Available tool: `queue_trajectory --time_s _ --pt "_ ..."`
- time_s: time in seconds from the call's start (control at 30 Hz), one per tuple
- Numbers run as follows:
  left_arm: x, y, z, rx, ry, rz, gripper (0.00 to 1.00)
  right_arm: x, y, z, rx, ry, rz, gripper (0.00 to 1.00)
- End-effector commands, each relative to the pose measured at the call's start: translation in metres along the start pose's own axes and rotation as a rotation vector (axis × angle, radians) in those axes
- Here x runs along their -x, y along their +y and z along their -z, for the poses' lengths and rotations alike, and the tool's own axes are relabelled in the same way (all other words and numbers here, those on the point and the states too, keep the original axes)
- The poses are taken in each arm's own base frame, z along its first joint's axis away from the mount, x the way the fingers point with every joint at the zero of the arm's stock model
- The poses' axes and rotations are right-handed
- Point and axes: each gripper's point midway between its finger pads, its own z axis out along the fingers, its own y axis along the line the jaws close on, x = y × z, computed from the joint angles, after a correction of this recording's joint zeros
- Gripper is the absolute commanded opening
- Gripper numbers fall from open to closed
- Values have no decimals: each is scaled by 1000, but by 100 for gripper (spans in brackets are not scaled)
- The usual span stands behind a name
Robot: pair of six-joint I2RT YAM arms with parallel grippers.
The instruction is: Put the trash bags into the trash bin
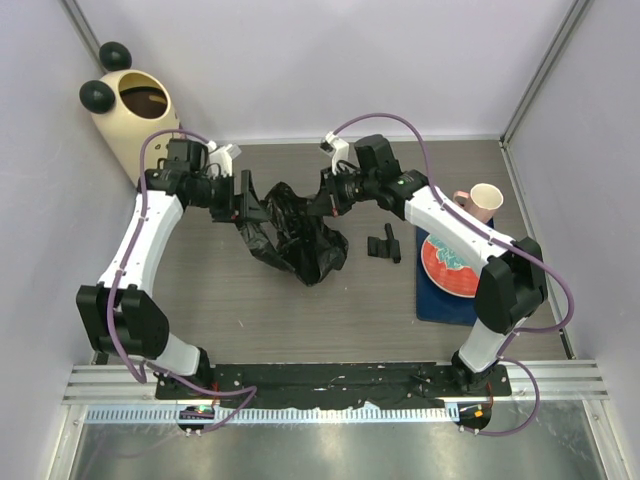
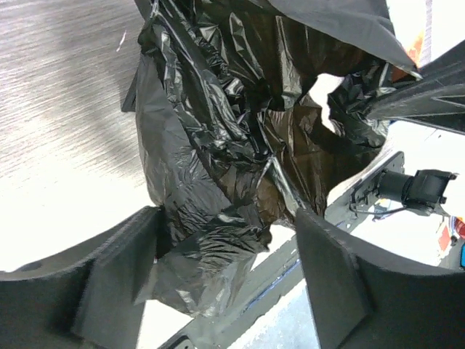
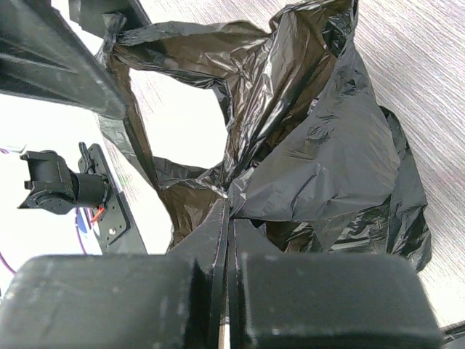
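A crinkly black trash bag (image 1: pixel 300 240) hangs bunched between my two grippers over the middle of the table, its lower end resting on the surface. My right gripper (image 1: pixel 325 195) is shut on the bag's upper edge; in the right wrist view its jaws (image 3: pixel 230 207) are pressed together on the plastic (image 3: pixel 320 145). My left gripper (image 1: pixel 240 205) is at the bag's left side and stands open. In the left wrist view a fold of the bag (image 2: pixel 218 123) lies between its wide-apart fingers (image 2: pixel 227 214). The cream trash bin (image 1: pixel 135 115) with black ears stands upright at the far left corner.
A pink cup (image 1: pixel 485 200) stands at the right. A red plate (image 1: pixel 450 265) rests on a blue mat (image 1: pixel 430 305). A small black part (image 1: pixel 385 245) lies on the table right of the bag. White walls close in both sides.
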Motion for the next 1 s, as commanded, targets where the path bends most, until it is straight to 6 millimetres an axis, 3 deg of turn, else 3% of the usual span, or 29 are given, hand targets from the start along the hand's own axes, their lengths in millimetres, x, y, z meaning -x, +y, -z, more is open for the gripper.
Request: queue_trajectory --time_s 0.0,0.07,0.1,0.17,0.2,0.23,0.27,0.3,0.33,0.37,0.4,0.43,0.47,0.5,0.53,0.57,0.6,0.63,0.67,0.7,0.73,0.77,0.8,0.83,0.87,0.9,0.97 --pt "-3 2 -3 -18 31 -16 62 29 16 13 4 -73 73 1" --pt "-6 0 -5 -63 52 -44 38 26 11 15 -20 -67 62 1" --pt "-6 0 -7 -74 53 -51 15 30 1 19 -48 -80 46 1" --pt "9 -2 -10 -87 16 -71 0 38 -13 24 -64 -103 12 1" --pt "32 -2 -13 -87 -50 -124 0 48 -23 28 -75 -128 4 1" --pt "52 -3 -13 -82 -103 -162 0 73 -47 35 -103 -181 4 1" --pt "96 -7 -7 -61 -198 -232 0 95 -62 42 -125 -228 24 1" --pt "134 -14 0 -54 -296 -305 0 160 -51 69 -115 -357 109 1" --pt "165 -25 12 -51 -371 -357 0 182 -95 74 -161 -396 88 1" --pt "223 -57 43 -70 -517 -442 0 215 -95 92 -162 -470 87 1" --pt "248 -81 70 -87 -608 -501 0 285 -42 148 -99 -650 252 1" --pt "266 -109 99 -119 -699 -578 0 309 -22 177 -62 -730 327 1" --pt "281 -165 164 -161 -892 -743 0 327 -4 192 -22 -810 399 1" --pt "276 -195 200 -198 -980 -791 0 337 45 222 24 -887 504 1" --pt "269 -216 226 -214 -1049 -844 0 326 69 220 103 -842 565 1" --pt "275 -208 212 -231 -1067 -865 0 314 142 255 163 -868 660 1" --pt "231 -248 262 -278 -1156 -966 0 284 90 197 113 -715 599 1" --pt "222 -240 251 -274 -1175 -988 0 259 89 187 79 -675 620 1" --pt "200 -192 165 -254 -1017 -904 0 235 77 164 -26 -652 606 1" --pt "183 -162 128 -140 -918 -855 0 173 31 127 -120 -491 552 1" --pt "163 -126 83 -18 -768 -883 0 135 -5 102 -192 -340 558 1" --pt "99 -79 17 -20 -444 -758 0 72 -49 83 -279 -112 416 1" --pt "64 -57 -8 -50 -281 -707 0 8 -99 64 -306 70 278 1" --pt "35 -29 -35 -33 -142 -630 0 -24 -112 63 -297 147 229 1" --pt "-14 -1 -54 -26 26 -529 0 -50 -116 66 -294 215 213 1" --pt "-36 6 -59 -39 118 -505 0 -81 -118 68 -285 283 203 1" --pt "-60 2 -53 -90 203 -475 0 -81 -97 79 -230 268 238 1"
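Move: The black trash bag hangs from the right gripper's shut fingertips, its middle some 7 cm back from that hand, 3 cm to its left and 9 cm below. From the left hand the bag's middle is about 10 cm to the right, 7 cm back and 8 cm below, with its near edge between the open fingers. The trash bin stands roughly 25 cm left of the left hand, 11 cm ahead and 10 cm lower. The small black piece on the table lies about 16 cm right of the right hand, 8 cm back and 21 cm below. The left fingers shut from wide open on the bag's near edge while the right keeps its pinch, and both hands then fling the bag fast forward and up together, some 20 cm out and 25 to 30 cm up, the right also drifting right and both tipping their fingertips upward (the left by about 70 degrees). Without stopping they whip back towards the bases and down, the left sinking later and more steeply, then ease a little forward again as they go on sinking, ending both above and slightly right of where they began. ##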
